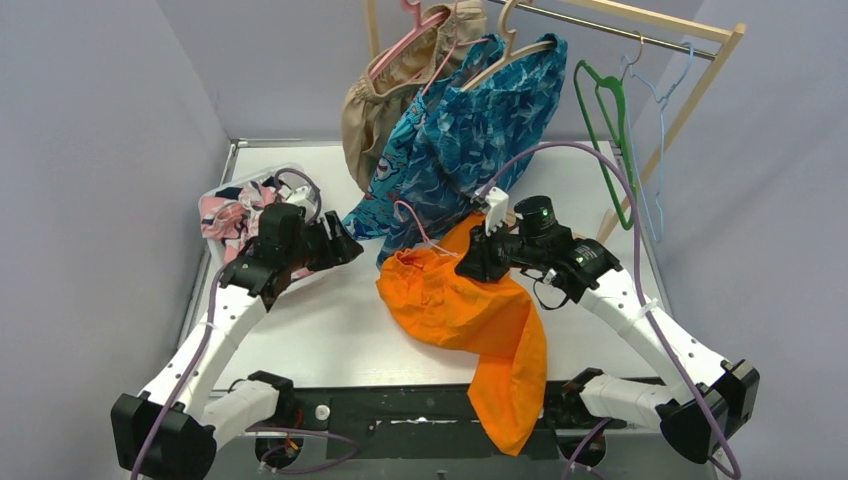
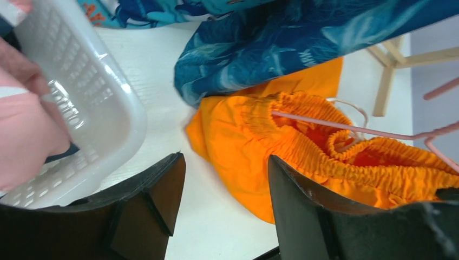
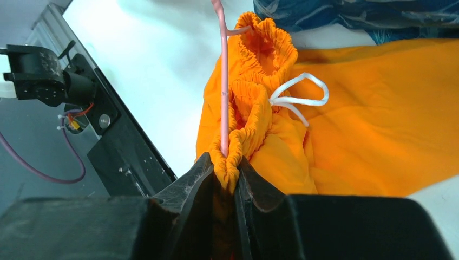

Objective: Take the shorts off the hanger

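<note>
The orange shorts (image 1: 470,310) are held up by the waistband above the table, one leg draped over the near edge. A thin pink hanger (image 3: 223,81) still runs through their gathered waistband. My right gripper (image 3: 224,162) is shut on that waistband, the pink wire pinched in the fold between its fingers; from above it (image 1: 478,262) sits at the shorts' upper right. My left gripper (image 2: 226,162) stands open over bare table with nothing between its fingers, just left of the orange shorts (image 2: 243,135) and beside the basket. From above, the left gripper (image 1: 345,245) is apart from the cloth.
A white basket (image 1: 225,190) at the left holds pink printed shorts (image 1: 225,215). On the wooden rack (image 1: 640,25) at the back hang tan shorts (image 1: 385,100), blue printed shorts (image 1: 490,120), an empty green hanger (image 1: 610,120) and a light blue one (image 1: 660,130).
</note>
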Tool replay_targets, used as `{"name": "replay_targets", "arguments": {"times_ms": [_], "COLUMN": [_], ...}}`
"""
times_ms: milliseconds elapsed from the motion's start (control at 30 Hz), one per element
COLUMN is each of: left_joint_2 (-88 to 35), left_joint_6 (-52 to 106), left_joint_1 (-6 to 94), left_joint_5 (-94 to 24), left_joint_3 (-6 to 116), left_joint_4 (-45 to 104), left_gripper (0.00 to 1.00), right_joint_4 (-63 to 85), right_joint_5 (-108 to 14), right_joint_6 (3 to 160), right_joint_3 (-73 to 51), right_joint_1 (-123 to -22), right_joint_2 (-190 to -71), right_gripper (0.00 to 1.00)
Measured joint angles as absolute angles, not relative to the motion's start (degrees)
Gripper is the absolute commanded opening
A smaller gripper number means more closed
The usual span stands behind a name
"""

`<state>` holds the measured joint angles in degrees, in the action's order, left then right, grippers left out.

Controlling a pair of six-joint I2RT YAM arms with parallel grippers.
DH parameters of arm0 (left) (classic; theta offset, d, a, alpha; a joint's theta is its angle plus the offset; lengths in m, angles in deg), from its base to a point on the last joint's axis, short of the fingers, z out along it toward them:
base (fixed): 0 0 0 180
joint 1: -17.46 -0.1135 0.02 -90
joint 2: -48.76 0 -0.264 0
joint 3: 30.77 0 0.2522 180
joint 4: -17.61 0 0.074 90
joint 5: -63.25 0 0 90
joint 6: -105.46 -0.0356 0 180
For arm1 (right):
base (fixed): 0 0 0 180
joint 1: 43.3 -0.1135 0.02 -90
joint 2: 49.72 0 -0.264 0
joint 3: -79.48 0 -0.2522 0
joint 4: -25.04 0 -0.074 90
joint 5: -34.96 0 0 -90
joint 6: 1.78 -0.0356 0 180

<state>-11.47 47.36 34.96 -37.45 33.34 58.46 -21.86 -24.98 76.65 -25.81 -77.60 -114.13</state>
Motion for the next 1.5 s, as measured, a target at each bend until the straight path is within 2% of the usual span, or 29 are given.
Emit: {"name": "replay_targets", "arguments": {"times_ms": [200,300,600,667,833,1000,1033,1067,1133,1200,1300,1333,1400,1500], "left_joint_2": [-8.9,-8.9,-9.8,-10.8,-13.2,-13.3,-13.3,-13.3,-13.4,-13.6,-12.8,-12.2,-10.8,-10.0], "left_joint_6": [48.3,49.8,54.3,54.3,53.8,53.6,53.4,52.8,51.4,50.0,47.7,46.8,44.5,41.3], "left_joint_1": [36.3,40.2,52.1,52.6,52.7,53.2,53.5,53.9,54.1,54.2,54.5,54.5,54.5,54.5], "left_joint_5": [-44.8,-47.0,-42.7,-41.1,-37.8,-36.2,-36.1,-35.9,-35.7,-35.4,-33.2,-32.2,-29.7,-26.7], "left_joint_3": [30.3,29.6,29.3,29.3,29.5,29.6,29.7,29.8,30.3,31.3,32.0,32.0,32.5,35.0], "left_joint_4": [48.6,42.4,25.8,24.4,24.3,24.2,24.2,24.3,25.2,26.9,29.1,30.1,32.9,37.3], "left_gripper": [0.58,0.59,0.59,0.54,0.34,0.07,0.01,0.0,0.0,0.0,0.0,0.0,0.0,0.0], "right_joint_4": [-19.4,-18.4,-17.0,-16.7,-16.0,-14.7,-14.7,-14.7,-14.4,-14.6,-16.4,-17.3,-18.6,-19.5], "right_joint_5": [-23.9,-23.6,-23.5,-23.5,-23.6,-23.6,-23.6,-23.6,-23.9,-24.2,-24.7,-24.9,-25.9,-27.2], "right_joint_6": [75.7,75.0,73.2,72.7,72.1,71.0,70.9,70.7,70.5,70.2,70.3,70.5,71.1,71.3], "right_joint_3": [-25.8,-25.8,-25.8,-25.8,-25.8,-25.8,-25.8,-25.8,-25.8,-25.7,-23.3,-21.9,-19.5,-18.3], "right_joint_1": [-78.5,-78.6,-79.9,-80.6,-81.6,-82.0,-82.2,-82.3,-82.3,-82.4,-82.4,-82.4,-82.4,-82.4], "right_joint_2": [-114.0,-114.0,-114.4,-114.5,-114.7,-114.7,-114.7,-114.7,-114.6,-114.7,-115.6,-116.1,-116.9,-116.6], "right_gripper": [0.0,0.0,0.0,0.0,0.0,0.0,0.02,0.07,0.22,0.29,0.48,0.5,0.51,0.41]}}
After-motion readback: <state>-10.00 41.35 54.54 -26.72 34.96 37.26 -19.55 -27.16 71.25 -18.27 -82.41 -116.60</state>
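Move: The pink hanger's neck, just below its hook, is about 16 cm to the left hand's right, level with it fore and aft and some 7 cm higher; from the right hand, which holds the orange waistband, it is roughly 8 cm left, 5 cm ahead and 2 cm up. From the left hand, the orange waistband's middle is about 17 cm right, 5 cm back and 3 cm up, and the teal shorts' lower end some 10 cm right, 6 cm ahead and 5 cm down. The open left hand swings about 12 cm to its right while rising some 9 cm to the pink hanger, its fingers tipping up roughly 25 degrees, then shuts on the neck just under the hook and draws about 3 cm back left with the hanger pinched. The right hand keeps its grip on the orange waistband and eases it about 3 cm left and 2 cm up towards the left hand, and once the left fingers are shut it opens, lets go of the waistband and lifts nearly 3 cm more. ##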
